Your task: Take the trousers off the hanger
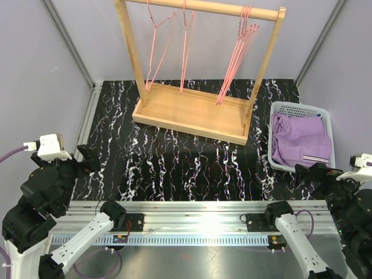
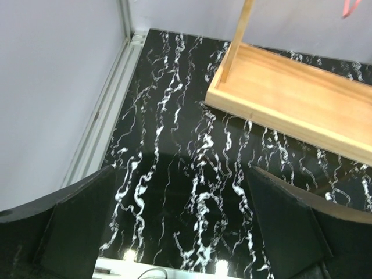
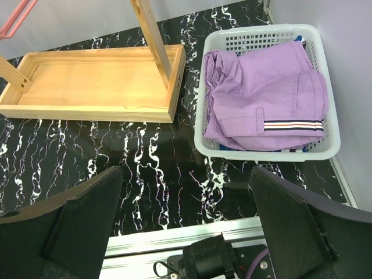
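Observation:
The lilac trousers (image 1: 299,139) lie crumpled in a white basket (image 1: 279,107) at the right of the table, with a striped band showing (image 3: 293,125). A sliver of blue cloth (image 3: 232,147) peeks out beneath them. Several pink hangers (image 1: 235,55) hang bare on the wooden rack (image 1: 192,113). My left gripper (image 1: 87,156) hovers open high at the left, nothing between its fingers (image 2: 75,226). Just in front of the basket my right gripper (image 1: 308,172) is also open and holds nothing, its fingers (image 3: 296,226) spread wide.
The rack's wooden tray base (image 3: 93,81) sits mid-table, its upright posts (image 1: 131,46) rising at either end. Grey walls close in left and right. A metal rail (image 1: 192,212) runs along the near edge with the arm bases on it.

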`<state>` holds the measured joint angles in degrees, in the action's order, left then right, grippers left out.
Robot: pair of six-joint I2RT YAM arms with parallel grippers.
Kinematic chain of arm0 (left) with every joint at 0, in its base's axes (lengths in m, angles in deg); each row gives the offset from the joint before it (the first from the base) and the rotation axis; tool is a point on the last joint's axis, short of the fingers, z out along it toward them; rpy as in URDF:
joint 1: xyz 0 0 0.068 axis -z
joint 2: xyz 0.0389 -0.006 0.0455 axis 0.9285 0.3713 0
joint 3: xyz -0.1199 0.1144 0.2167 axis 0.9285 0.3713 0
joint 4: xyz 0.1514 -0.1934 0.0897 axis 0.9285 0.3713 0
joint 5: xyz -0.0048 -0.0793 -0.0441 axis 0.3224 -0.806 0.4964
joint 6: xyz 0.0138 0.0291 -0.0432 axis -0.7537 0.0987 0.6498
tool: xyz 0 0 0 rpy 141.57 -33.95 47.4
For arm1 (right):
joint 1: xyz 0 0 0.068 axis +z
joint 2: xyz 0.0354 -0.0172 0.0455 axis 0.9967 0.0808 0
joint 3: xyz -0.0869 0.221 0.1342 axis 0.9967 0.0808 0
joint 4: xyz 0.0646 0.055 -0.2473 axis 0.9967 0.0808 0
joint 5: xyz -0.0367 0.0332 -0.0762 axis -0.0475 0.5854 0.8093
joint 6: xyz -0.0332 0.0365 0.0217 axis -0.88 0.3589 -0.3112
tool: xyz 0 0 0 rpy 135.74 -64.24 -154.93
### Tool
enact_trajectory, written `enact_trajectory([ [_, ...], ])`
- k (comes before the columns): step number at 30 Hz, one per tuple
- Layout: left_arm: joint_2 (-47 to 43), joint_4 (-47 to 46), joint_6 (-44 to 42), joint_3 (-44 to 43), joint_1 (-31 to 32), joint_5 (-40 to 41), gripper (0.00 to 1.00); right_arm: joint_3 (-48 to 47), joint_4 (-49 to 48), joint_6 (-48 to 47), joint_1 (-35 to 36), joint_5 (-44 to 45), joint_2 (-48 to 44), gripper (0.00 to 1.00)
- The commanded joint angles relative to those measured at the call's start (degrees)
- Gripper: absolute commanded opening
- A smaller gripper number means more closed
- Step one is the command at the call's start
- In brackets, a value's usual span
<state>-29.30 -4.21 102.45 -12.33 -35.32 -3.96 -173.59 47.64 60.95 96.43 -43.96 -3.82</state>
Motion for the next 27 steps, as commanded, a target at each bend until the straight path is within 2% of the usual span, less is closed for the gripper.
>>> enact_trajectory([
  [1, -1.6, 3.4, 0.3, 0.2, 0.0, 2.2, 0.99, -0.7, 1.6, 0.4, 0.5, 2.8, -0.4, 1.00],
  [11, -7.1, 1.3, 0.4, 5.7, 0.0, 1.1, 0.99, 2.7, -1.2, 0.5, 0.5, 2.3, -0.1, 0.99],
  [20, -11.9, -7.4, -1.0, 14.4, 0.0, -3.6, 0.99, 11.6, -8.6, -0.5, 0.4, 1.8, -0.3, 0.99],
  [27, -12.2, -7.1, -0.3, 15.9, 0.0, -2.9, 0.99, 14.9, -11.3, -0.4, 0.4, -0.5, -1.1, 0.99],
])
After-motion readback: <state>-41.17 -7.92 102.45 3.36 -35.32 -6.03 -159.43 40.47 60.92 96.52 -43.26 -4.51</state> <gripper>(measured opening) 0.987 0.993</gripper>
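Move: Lying folded in the white basket, the purple trousers are some 28 cm ahead of the right hand, about 13 cm to its right and 32 cm below. The basket shares their place, a few centimetres lower; the wooden rack's tray sits roughly 40 cm ahead of that hand, 32 cm left and 36 cm down. From the left hand the trousers are about 22 cm ahead, 75 cm right and 30 cm below. Sinking through empty air, both hands settle with fingers wide open. The right barely stirs at first, then goes down about 5 cm and forward about 4 cm towards the basketed trousers, fingertips dipping slightly. The left drops about 6 cm, easing back and slightly left before returning forward and right. Neither holds or touches anything. ##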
